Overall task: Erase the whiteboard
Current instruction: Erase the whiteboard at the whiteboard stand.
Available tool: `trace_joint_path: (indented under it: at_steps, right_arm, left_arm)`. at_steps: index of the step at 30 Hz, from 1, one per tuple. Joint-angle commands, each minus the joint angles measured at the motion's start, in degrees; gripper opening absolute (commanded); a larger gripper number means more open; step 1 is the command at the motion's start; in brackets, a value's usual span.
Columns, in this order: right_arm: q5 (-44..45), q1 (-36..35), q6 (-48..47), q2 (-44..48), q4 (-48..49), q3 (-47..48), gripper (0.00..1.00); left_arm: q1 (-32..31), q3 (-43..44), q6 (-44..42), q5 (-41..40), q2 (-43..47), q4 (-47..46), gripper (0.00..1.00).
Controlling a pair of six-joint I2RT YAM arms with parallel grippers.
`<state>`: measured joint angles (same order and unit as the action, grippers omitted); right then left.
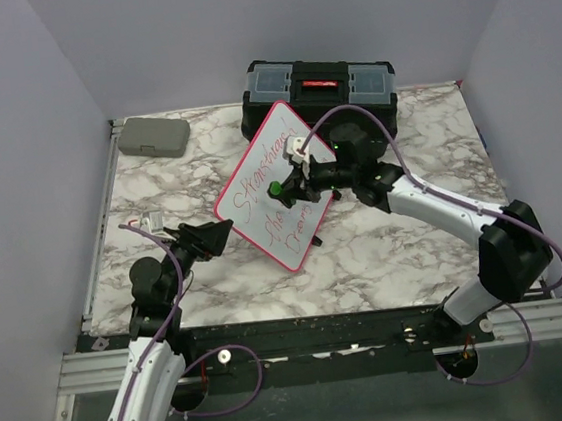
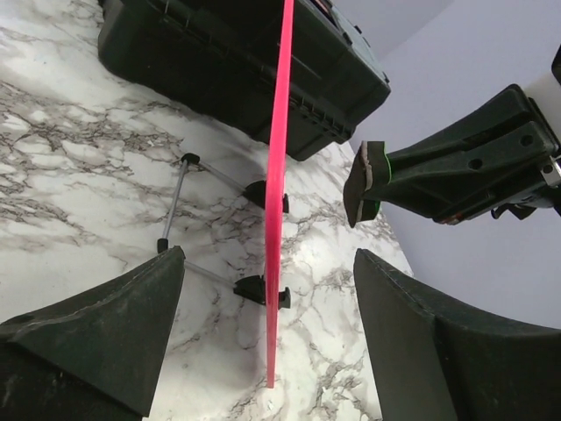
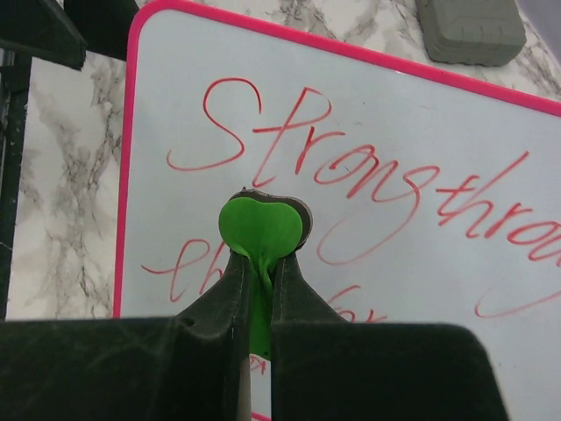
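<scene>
The whiteboard (image 1: 261, 208) stands tilted on small black feet (image 2: 260, 288) at mid-table, pink-framed, with red handwriting across its face (image 3: 394, 114). My right gripper (image 3: 260, 263) is shut on a green heart-shaped eraser (image 3: 260, 230) with a dark felt pad, held in front of the written face. In the left wrist view the pad (image 2: 361, 182) stands a short gap off the board. My left gripper (image 2: 270, 259) is open and straddles the board's pink edge (image 2: 279, 158), with a gap on both sides. From above, it (image 1: 218, 235) sits at the board's lower-left corner.
A black toolbox (image 1: 319, 91) stands right behind the whiteboard, close to its top corner. A small grey case (image 1: 155, 136) lies at the back left. A thin wire stand (image 2: 175, 202) props the board from behind. Walls enclose the table on three sides.
</scene>
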<state>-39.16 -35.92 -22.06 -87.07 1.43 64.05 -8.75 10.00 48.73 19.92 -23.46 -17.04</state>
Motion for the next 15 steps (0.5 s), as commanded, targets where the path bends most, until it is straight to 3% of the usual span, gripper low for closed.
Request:
trace_joint_path:
  at_steps: [1, 7, 15]
  right_arm:
    - [6.4, -3.4, 2.3, -3.1, 1.7, 4.2, 0.01]
    - [10.6, -6.2, 3.7, -5.0, -0.6, 7.2, 0.01]
    - [12.7, -9.7, 2.7, -7.2, -2.7, 9.6, 0.01]
  left_arm:
    - [-0.5, 1.9, 0.8, -1.3, -2.3, -0.1, 0.75]
    - [-1.7, 2.7, 0.9, -2.5, -4.9, -1.8, 0.69]
    - [-2.6, 4.5, -1.3, -4.9, -5.9, -0.6, 0.53]
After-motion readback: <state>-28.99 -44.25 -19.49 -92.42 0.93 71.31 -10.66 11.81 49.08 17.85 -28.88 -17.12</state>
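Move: The right hand, eraser gripped, is aimed at the whiteboard, whose middle lies about 5 cm ahead, 3 cm to its left and 7 cm below; the board's near upper corner is some 13 cm to its left and 4 cm back, at nearly its height. The toolbox sits roughly 22 cm farther out, 9 cm to the right, 13 cm lower. The left hand's fingers straddle the board's near side, that corner about 2 cm ahead, 1 cm left and 2 cm up. Leftward about 5 cm, almost level and slowing, the right hand carries the eraser, its grip kept and wrist barely turning, towards the board's written face and the "S" by the near upper corner. The left hand creeps about 1 cm forward and narrows its still-open fingers around the board's near side, one in front and one behind, tipping slightly down. ##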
